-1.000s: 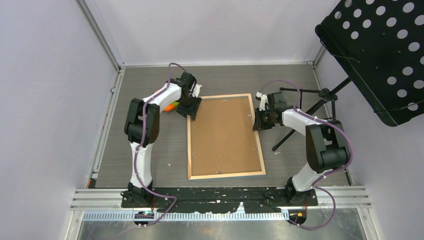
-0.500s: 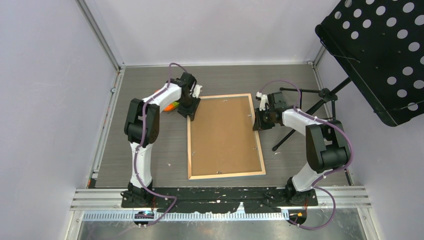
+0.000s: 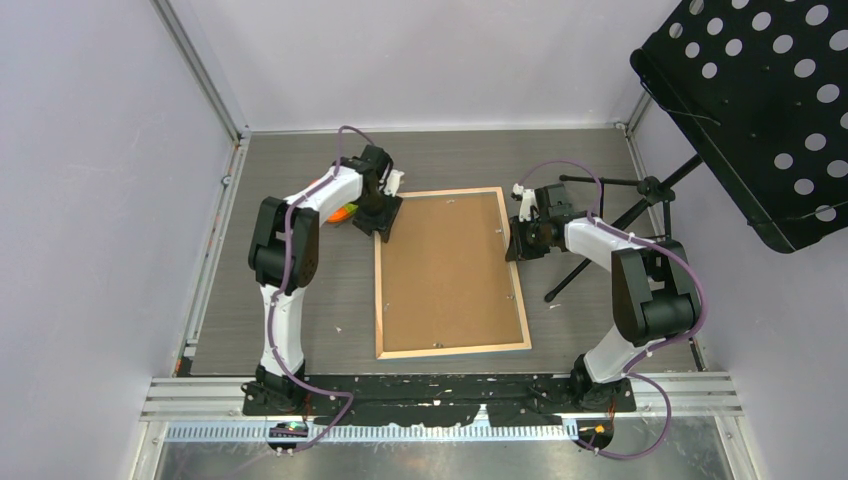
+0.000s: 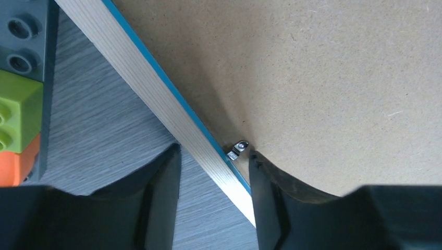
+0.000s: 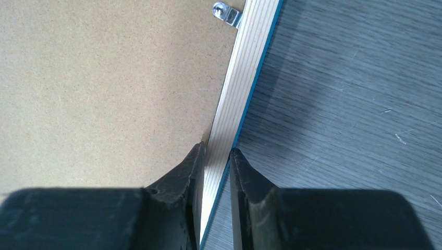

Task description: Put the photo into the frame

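Note:
The frame lies face down on the table, its light wood back up, with a brown backing board filling it. The photo is hidden. My left gripper is at the frame's far left corner. In the left wrist view it is half open slantwise across the left rail. One finger is on the table and the other on the board beside a metal clip. My right gripper is shut on the right rail, and in the right wrist view it pinches the rail from both sides.
Toy bricks, grey, green and orange, lie just left of the frame's corner. A black perforated music stand hangs over the right side, its legs on the table behind my right arm. Walls enclose the table.
My left gripper's jaws have closed in a little around the rail. Both arms and the frame stay where they were.

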`<move>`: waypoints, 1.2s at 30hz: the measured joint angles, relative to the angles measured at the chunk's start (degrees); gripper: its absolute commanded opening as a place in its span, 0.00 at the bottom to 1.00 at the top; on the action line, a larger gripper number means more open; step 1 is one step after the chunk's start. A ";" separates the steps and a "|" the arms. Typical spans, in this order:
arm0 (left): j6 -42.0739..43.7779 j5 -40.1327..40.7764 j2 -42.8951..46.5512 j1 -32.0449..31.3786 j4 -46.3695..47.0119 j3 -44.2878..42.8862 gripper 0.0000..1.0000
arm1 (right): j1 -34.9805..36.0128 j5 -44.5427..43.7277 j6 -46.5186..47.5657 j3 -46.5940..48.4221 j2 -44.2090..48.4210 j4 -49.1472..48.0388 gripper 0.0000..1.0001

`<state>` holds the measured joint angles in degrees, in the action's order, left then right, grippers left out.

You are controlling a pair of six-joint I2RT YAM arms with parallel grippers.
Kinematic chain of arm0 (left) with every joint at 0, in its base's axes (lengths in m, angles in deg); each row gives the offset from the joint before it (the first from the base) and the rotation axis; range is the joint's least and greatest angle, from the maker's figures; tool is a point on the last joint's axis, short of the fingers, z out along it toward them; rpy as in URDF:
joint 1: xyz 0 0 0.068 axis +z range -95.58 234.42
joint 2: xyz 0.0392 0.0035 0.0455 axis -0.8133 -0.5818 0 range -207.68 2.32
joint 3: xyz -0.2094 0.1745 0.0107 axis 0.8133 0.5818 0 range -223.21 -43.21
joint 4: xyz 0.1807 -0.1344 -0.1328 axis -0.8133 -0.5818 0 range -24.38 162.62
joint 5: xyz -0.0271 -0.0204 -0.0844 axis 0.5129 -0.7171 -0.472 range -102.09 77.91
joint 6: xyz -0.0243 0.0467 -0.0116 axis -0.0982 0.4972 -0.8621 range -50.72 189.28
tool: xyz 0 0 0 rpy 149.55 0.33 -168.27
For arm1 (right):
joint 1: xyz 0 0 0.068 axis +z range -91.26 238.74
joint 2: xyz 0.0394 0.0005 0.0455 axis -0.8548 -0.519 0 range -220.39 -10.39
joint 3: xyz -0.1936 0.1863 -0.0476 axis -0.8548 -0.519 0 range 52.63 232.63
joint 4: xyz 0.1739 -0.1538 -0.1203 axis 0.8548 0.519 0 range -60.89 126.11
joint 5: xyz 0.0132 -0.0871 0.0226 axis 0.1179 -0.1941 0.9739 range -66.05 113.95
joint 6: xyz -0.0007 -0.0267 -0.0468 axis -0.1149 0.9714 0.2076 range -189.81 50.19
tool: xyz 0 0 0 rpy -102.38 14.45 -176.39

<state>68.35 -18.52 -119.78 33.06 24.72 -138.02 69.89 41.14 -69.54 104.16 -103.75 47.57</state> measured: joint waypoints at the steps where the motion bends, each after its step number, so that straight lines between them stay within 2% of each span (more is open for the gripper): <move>1: 0.02 0.00 0.00 0.00 -0.07 0.00 0.65 | 0.00 0.00 0.02 0.00 0.00 0.00 0.06; 2: 0.13 -0.02 0.00 0.00 -0.28 0.00 0.72 | 0.00 0.02 0.02 0.00 0.00 0.00 0.06; 4: 0.28 -0.07 0.04 0.00 -0.72 0.02 0.80 | -0.02 0.02 0.02 0.00 0.00 0.00 0.06; 8: 0.15 -0.09 0.96 0.00 -1.36 0.31 0.87 | -0.02 0.04 0.02 0.00 0.00 0.00 0.06; 13: 1.88 -0.98 6.49 0.00 -1.88 3.15 0.89 | -0.02 0.02 -0.07 0.00 0.00 -0.02 0.06; 20: 4.68 -5.18 17.22 -0.44 -1.73 16.13 0.92 | -0.02 -0.48 -0.76 0.04 -0.02 0.00 0.06; 26: 6.03 -8.17 20.57 -3.34 -0.90 25.05 0.92 | -0.02 -1.68 -1.97 1.33 -1.03 0.44 0.06; 36: 6.34 -8.48 21.09 -9.01 1.84 28.48 0.87 | -0.15 -2.69 -2.80 2.64 -2.03 0.37 0.06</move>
<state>74.69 -27.00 -98.69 24.05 26.56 -109.54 69.74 38.45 -72.33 106.80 -105.78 47.94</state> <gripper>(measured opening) 0.873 0.251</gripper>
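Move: The lower clip on the frame's left rail, the next one along, lies about 17 cm back from the left hand, 1 cm to its right and just below fingertip height. The upper clip is right at the fingertips, while the clip on the near rail sits some 27 cm back and 14 cm right. The orange-green toy lies about 11 cm ahead and 11 cm left. From the right hand, the lower clip is roughly 12 cm back and 32 cm left. The upper clip is left behind as the left fingers spread nearly fully. The hand hops up about 4 cm, travels some 15 cm back along the left rail and sinks over the lower clip, turning about 15 degrees clockwise. The right hand keeps its pinch on the right rail, staying put at first, then easing a good centimetre forward. ##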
